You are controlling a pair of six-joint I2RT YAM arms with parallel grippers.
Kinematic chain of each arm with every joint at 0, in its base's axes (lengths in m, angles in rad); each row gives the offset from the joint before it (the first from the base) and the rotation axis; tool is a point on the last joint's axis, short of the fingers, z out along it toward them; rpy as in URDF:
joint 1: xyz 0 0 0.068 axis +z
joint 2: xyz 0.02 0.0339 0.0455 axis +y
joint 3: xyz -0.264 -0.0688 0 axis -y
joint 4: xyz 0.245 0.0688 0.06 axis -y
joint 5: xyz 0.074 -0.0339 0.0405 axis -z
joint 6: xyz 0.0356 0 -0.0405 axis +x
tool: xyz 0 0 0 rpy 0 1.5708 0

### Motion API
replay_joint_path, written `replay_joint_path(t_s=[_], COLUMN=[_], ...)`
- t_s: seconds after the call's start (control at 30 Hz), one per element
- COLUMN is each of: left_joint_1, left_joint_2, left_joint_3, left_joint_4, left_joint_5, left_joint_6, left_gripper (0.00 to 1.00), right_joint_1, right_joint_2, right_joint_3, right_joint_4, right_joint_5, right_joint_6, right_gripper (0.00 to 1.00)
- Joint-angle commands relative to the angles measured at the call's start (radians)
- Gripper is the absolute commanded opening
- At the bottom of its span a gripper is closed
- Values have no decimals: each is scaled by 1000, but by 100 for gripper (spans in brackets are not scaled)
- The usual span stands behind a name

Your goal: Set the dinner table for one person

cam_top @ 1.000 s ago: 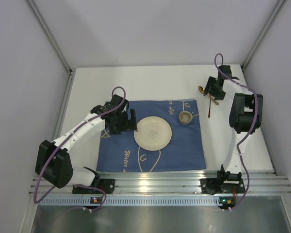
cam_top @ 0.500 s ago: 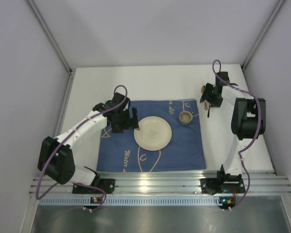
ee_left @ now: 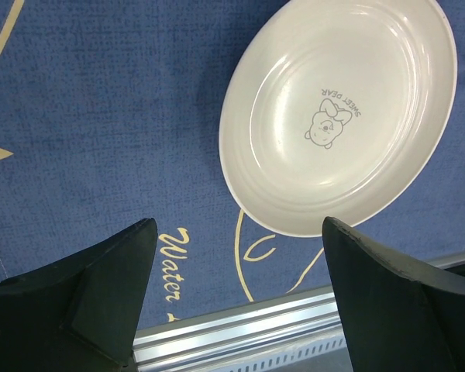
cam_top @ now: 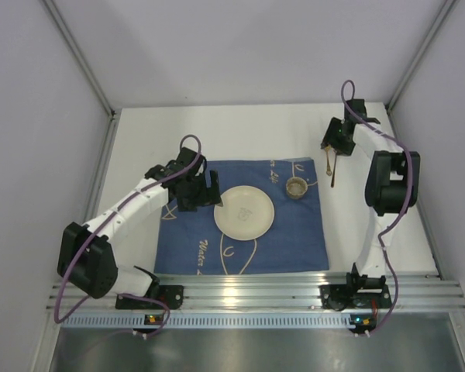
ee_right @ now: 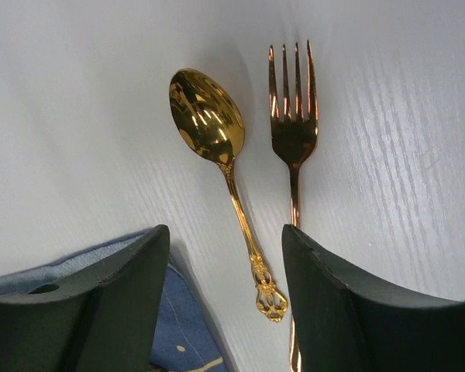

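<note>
On the white dinner table [cam_top: 217, 132], a blue cloth [cam_top: 201, 240] carries a cream plate [cam_top: 244, 211] and a small cup [cam_top: 296, 186]. A gold spoon [ee_right: 217, 147] and a gold fork [ee_right: 293, 132] lie side by side on the bare table, just off the cloth's far right corner. My right gripper [ee_right: 225, 232] hangs open above them, with the spoon's handle end between its fingers and not touched. Over the cloth at the plate's left edge, my left gripper [ee_left: 239, 225] stands wide open and holds nothing.
A ribbed aluminium rail [cam_top: 248, 291] runs along the table's near edge, past the cloth. Grey walls close in the left, far and right sides. Bare white table lies beyond the cloth and to its left.
The right gripper has shifted slightly over the cutlery and its jaws have narrowed a little. The left arm has hardly moved.
</note>
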Motion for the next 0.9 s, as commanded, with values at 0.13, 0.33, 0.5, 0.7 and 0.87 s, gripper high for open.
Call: replay_joint_path(t_s=[0.13,0.33,0.5,0.7,0.87], left_joint_1=[-1,1,1,1,1], left_joint_2=[-47,-44,-47,-44,-38], left_joint_3=[-4,-3,-1,2,4], left_joint_4=[15,12,4,1,2], left_joint_5=[-9,-9,-13,-11,-9], left_joint_6=[-7,-2,1,5,5], left_gripper=[92,92,92,92,92], right_joint_1=[55,64,65,61,70], right_joint_2=[64,96,81,59,105], right_joint_3=[62,24,0,25,77], right_joint_4=[-30,-30,-30,-32,-64], right_joint_5=[14,35,92,113,136], right_joint_6=[9,12,4,-5,-11], right_gripper=[56,43,40,39,36])
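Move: The spoon lies under the right hand, its middle about 3 cm ahead and some 4 cm below, with its handle running back between the fingers. From the hand, the fork's middle is about 4 cm right and 2 cm ahead, and the cup roughly 11 cm left and 11 cm back. From the left hand, the spoon is about 40 cm right and 15 cm ahead. The right hand sinks 3 cm, nudging the spoon's handle left, then eases back right 1 cm, fingers narrowing astride it. ##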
